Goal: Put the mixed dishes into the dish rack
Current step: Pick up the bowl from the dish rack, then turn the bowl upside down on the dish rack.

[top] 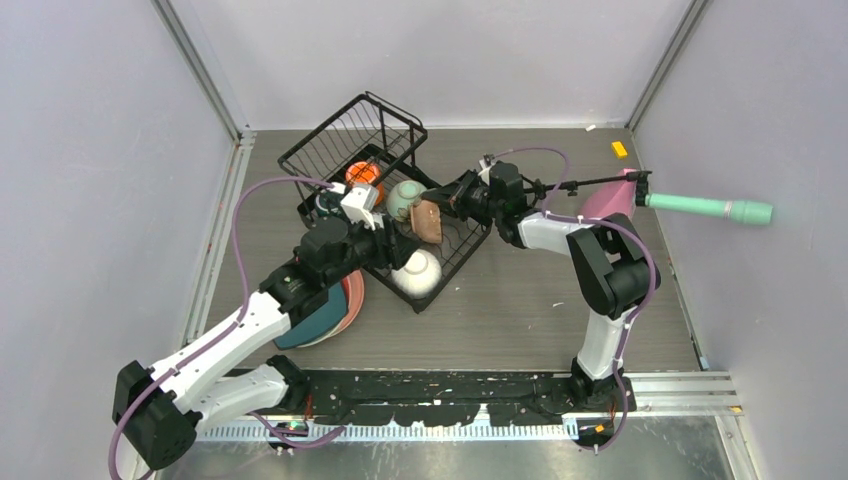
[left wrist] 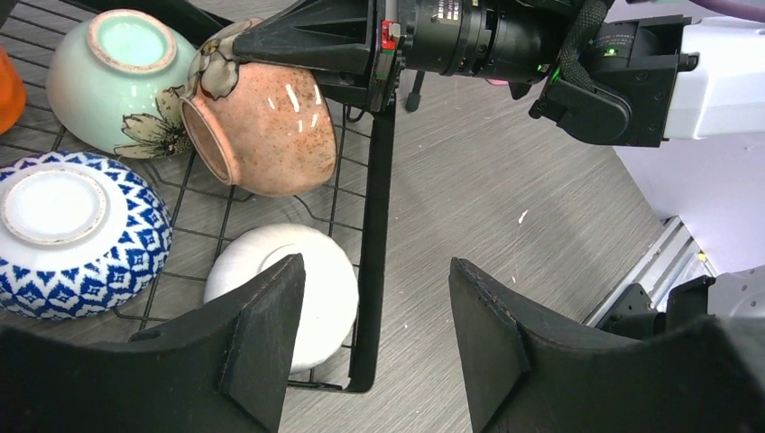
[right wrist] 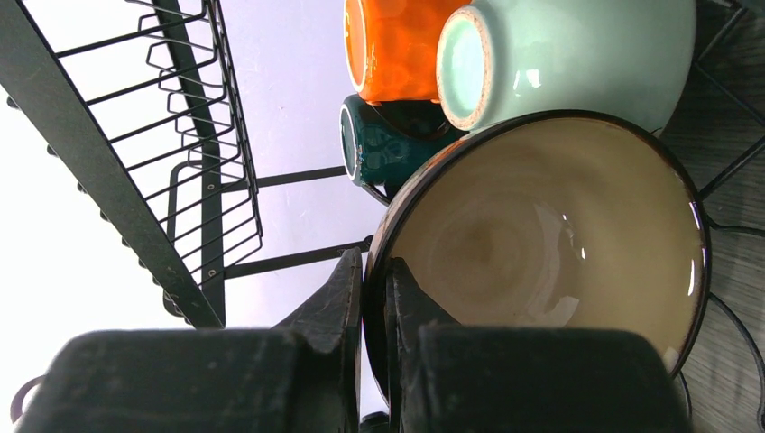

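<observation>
The dish rack [top: 335, 135] stands at mid-table. My right gripper [right wrist: 374, 280] is shut on the rim of a tan bowl [right wrist: 550, 234], held on edge over the rack floor. The top view shows this gripper [top: 442, 208] at the rack's right side. Beside the tan bowl [left wrist: 262, 122] lie a mint bowl [left wrist: 117, 77], a blue-patterned bowl [left wrist: 77, 230] and a white bowl [left wrist: 320, 271], all upside down in the rack. An orange mug [right wrist: 397, 45] and a dark green mug [right wrist: 383, 149] sit further in. My left gripper [left wrist: 377, 298] hangs open and empty over the rack's rim [left wrist: 379, 207]. Teal and pink plates [top: 325, 318] lie stacked on the table under the left arm.
A pink wedge [top: 608, 200] and a mint cylinder [top: 712, 208] on a black tripod stand at the right. A small yellow piece [top: 620, 149] lies near the back wall. Walls close in left, right and behind, with a metal rail [top: 660, 382] along the near edge.
</observation>
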You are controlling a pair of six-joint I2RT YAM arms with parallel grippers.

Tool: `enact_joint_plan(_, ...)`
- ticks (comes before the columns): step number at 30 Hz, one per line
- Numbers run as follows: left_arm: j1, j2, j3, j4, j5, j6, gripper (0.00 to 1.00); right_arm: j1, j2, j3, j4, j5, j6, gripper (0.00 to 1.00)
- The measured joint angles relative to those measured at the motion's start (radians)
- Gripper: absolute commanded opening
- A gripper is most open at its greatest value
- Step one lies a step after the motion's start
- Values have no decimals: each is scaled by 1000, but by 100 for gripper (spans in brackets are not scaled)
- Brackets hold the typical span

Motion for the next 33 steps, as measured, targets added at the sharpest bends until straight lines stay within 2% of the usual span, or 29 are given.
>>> enact_joint_plan(15, -16, 34, 0, 1, -49, 19, 64, -2, 0, -3, 6, -1, -2, 4)
enact_joint_plan(27, -80, 176, 29, -1, -140, 64, 66, -18, 5, -80, 159, 2, 129, 7)
enact_joint_plan(33, -119, 264, 60, 34, -196, 81, 67, -43, 42, -103, 266, -8, 220, 13)
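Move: The brown bowl, already pinched by its rim in the right gripper and on its side with its foot to the left, is about 11 cm ahead of the left hand, 3 cm to its right and 8 cm below. From the right hand it hangs 4 cm back and 3 cm below. Below the left hand by 18 cm or so are the white bowl, 4 cm ahead and 1 cm right; the flowered bowl, 18 ahead and 2 left; and the blue bowl, 13 ahead and 7 left. Bring the left gripper down about 6 cm towards the held brown bowl, easing right and a little forward as it sinks, and roll it some 15 degrees so its left side rises; keep the fingers wide open, short of the bowl. Keep the right gripper pinching the rim, rolling it about 10 degrees, left side up, while it drifts some 2 cm right. ##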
